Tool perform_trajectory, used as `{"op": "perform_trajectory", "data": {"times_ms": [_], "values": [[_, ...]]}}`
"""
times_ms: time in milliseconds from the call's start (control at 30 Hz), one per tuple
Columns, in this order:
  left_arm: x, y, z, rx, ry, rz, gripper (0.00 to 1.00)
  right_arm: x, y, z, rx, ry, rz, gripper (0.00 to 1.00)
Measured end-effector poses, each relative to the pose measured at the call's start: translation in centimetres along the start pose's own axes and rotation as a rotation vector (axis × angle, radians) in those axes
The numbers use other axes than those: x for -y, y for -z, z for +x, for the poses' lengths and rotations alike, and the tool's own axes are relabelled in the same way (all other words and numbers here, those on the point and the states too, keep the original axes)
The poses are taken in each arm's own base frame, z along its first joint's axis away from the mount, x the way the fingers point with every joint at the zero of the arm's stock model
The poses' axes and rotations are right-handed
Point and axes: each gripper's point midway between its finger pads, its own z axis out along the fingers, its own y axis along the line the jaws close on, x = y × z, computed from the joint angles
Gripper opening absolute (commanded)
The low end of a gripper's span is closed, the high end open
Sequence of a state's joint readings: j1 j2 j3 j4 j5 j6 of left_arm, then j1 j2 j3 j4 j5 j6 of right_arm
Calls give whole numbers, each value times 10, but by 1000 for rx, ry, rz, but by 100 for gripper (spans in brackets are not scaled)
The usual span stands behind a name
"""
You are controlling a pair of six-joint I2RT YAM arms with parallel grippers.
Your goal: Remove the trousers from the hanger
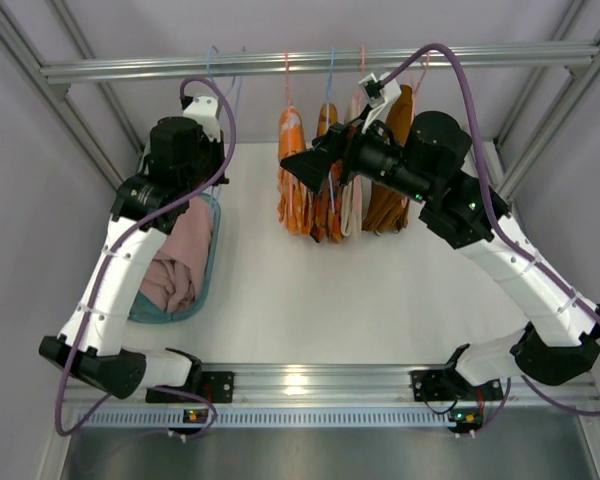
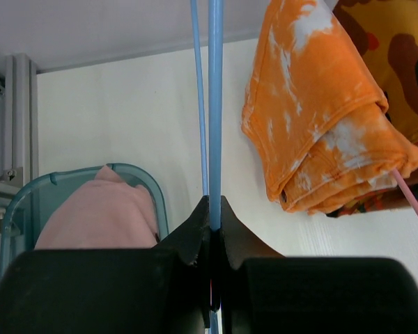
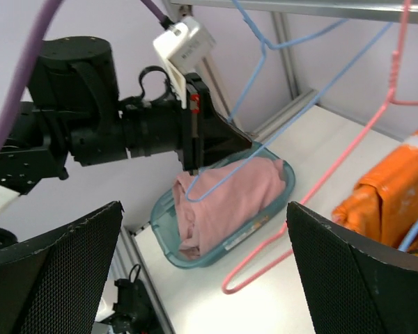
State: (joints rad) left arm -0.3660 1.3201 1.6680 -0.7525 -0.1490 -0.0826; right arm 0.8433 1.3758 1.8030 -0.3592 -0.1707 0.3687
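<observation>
The pale pink trousers (image 1: pixel 180 255) lie bunched in a teal basket (image 1: pixel 205 290), off any hanger; they also show in the left wrist view (image 2: pixel 97 216) and the right wrist view (image 3: pixel 230 198). The orange trousers (image 1: pixel 292 170) with white blotches hang folded over a pink hanger (image 3: pixel 334 170), seen close in the left wrist view (image 2: pixel 313 118). My left gripper (image 2: pixel 214 209) is shut on the wire of a bare blue hanger (image 2: pixel 215 104) above the basket. My right gripper (image 3: pixel 203 209) is open wide and empty, beside the hanging clothes (image 1: pixel 305 165).
On the rail next to the orange trousers hang an orange patterned garment (image 1: pixel 325 195), a pale one (image 1: pixel 352 205) and a dark brown one (image 1: pixel 388 195). The metal rail (image 1: pixel 130 70) crosses the back. Frame posts stand at both back corners.
</observation>
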Motion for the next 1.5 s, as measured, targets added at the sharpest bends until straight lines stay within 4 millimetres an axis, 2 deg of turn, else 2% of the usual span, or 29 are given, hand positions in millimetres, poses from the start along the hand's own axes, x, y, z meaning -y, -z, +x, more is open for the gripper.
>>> {"op": "perform_trajectory", "data": {"times_ms": [233, 567, 700, 900, 1000, 1033, 1100, 1200, 1300, 1433, 1500], "values": [[-1, -21, -8, 17, 28, -31, 0, 39, 4, 12, -27, -49, 81, 100], [6, -46, 5, -31, 78, -29, 0, 56, 8, 28, -59, -122, 105, 100], [7, -52, 9, -45, 94, -31, 10, 59, 8, 30, -61, -135, 113, 99], [12, -55, 12, -52, 118, -9, 18, 60, 10, 31, -57, -141, 110, 99], [13, -57, 17, -63, 116, -7, 37, 64, 11, 36, -66, -147, 120, 100], [13, -57, 18, -66, 116, -7, 46, 65, 11, 37, -69, -148, 123, 99], [13, -57, 19, -66, 115, -5, 56, 67, 11, 40, -75, -150, 127, 100], [13, -48, 18, -49, 119, 5, 65, 68, 12, 38, -71, -146, 129, 99], [11, -24, 3, 6, 127, 16, 72, 70, 17, 38, -64, -139, 138, 99], [8, 28, -27, 137, 128, 50, 78, 79, 36, 44, -56, -134, 173, 99], [9, 58, -41, 205, 117, 87, 77, 86, 47, 47, -51, -136, 198, 99]]}}
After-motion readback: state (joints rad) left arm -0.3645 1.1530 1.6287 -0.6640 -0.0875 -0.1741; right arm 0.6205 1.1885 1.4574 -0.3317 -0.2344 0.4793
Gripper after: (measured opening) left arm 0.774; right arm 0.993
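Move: From the left hand, still pinching the empty blue hanger, the rail spot for its hook lies about 15 cm ahead, 3 right and 10 above; the orange trousers hang 12 ahead, 16 right and 14 below, and the teal tub sits 3 ahead, 11 left and 38 below. From the open right hand the orange trousers hang roughly 22 ahead, 3 left and 25 below, with the patterned trousers 7 to the right of them. Easing the held blue hanger about 4 cm forward and 4 cm down, slightly right, the left hand brings its hook onto the rail, opens its fingers wide and backs off some 8 cm while rising 10. The right hand, empty and wide open, sinks about 8 cm and shifts 7 cm right, first edging forward, its fingers tipping down about 10 degrees, ending above and in front of the patterned trousers. ##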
